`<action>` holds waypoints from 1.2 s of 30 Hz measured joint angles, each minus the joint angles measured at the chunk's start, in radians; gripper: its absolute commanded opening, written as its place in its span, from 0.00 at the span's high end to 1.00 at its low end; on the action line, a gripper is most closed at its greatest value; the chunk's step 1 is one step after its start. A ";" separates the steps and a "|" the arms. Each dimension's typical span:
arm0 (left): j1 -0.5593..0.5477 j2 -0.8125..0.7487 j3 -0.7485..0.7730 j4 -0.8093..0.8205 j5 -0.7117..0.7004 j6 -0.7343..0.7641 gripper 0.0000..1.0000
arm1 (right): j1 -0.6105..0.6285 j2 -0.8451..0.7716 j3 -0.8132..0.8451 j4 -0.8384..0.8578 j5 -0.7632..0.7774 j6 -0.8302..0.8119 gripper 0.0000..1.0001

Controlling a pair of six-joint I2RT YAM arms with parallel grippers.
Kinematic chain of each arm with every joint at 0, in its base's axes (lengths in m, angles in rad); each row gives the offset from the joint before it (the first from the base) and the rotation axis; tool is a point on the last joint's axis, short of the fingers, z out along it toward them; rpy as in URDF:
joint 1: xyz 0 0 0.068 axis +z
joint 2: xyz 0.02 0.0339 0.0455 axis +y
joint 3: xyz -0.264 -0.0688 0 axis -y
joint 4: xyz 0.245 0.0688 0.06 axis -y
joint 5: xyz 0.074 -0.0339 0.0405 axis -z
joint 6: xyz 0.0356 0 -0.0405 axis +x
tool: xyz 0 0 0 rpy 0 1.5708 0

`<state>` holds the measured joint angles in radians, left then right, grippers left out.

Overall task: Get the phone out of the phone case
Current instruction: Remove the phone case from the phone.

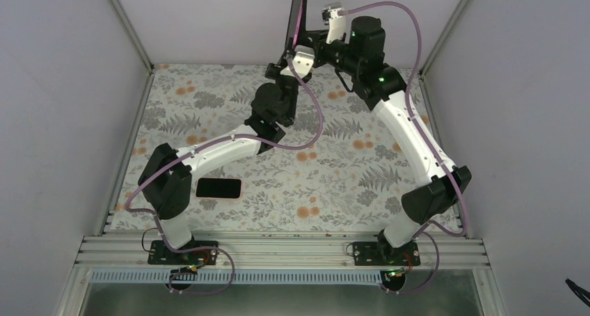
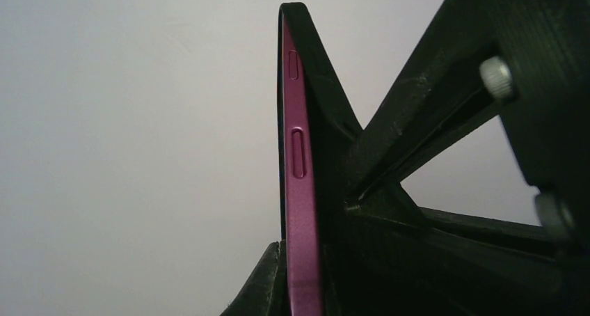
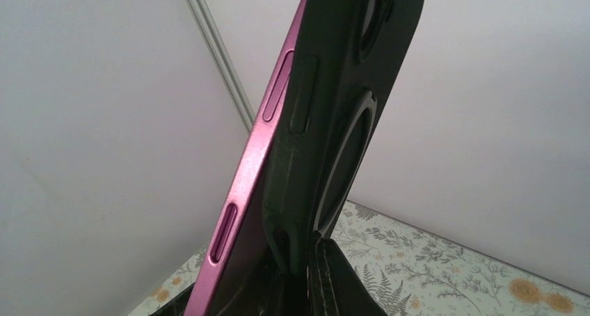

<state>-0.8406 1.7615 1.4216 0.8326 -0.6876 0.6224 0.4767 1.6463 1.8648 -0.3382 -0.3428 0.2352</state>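
Note:
A magenta phone (image 1: 298, 20) in a black phone case (image 1: 303, 10) is held upright, high above the far edge of the table. My left gripper (image 1: 295, 54) is shut on its lower end. In the left wrist view the phone's magenta side (image 2: 299, 191) runs up between the jaws of the left gripper (image 2: 300, 295), with the case (image 2: 323, 114) on its right. My right gripper (image 1: 314, 39) grips from the right. In the right wrist view the right gripper (image 3: 299, 291) is shut on the case (image 3: 327, 142), whose side edge stands slightly off the phone (image 3: 243, 184).
A dark flat phone-shaped slab with a pinkish rim (image 1: 218, 188) lies on the floral mat (image 1: 334, 163) near the left arm's base. White walls close in the back and both sides. A metal rail (image 1: 278, 250) runs along the near edge.

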 measured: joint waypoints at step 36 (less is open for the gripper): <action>0.078 -0.258 -0.421 0.059 -0.025 0.469 0.98 | -0.140 -0.084 -0.119 -0.143 0.346 -0.348 0.97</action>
<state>-0.7624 1.5032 1.0004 0.8913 -0.7124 1.0912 0.3363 1.5623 1.7462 -0.4812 0.0029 -0.1123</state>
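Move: The left hand pinches the near end of the phone, already tilted out of the case there; the middle of the case lies about 7 cm ahead of this hand, 2 cm to its right and 3 cm higher, the phone's middle some 6 cm straight ahead and 3 cm up. From the right hand, which grips the case, the phone's middle is roughly 2 cm ahead, 3 cm to the left and 4 cm above; the case's own middle is 3 cm ahead, 1 cm left and 4 cm up. Both grips hold, left on the phone, right on the case, and contact between the two parts ends as the hands pull apart. After about half a second of little travel, the right hand swings quickly right some 12 cm, down and a little forward, turning clockwise with its left side dropping; the left draws slightly back, then goes left about 8 cm and down, its left side rolling up some 30 degrees. ##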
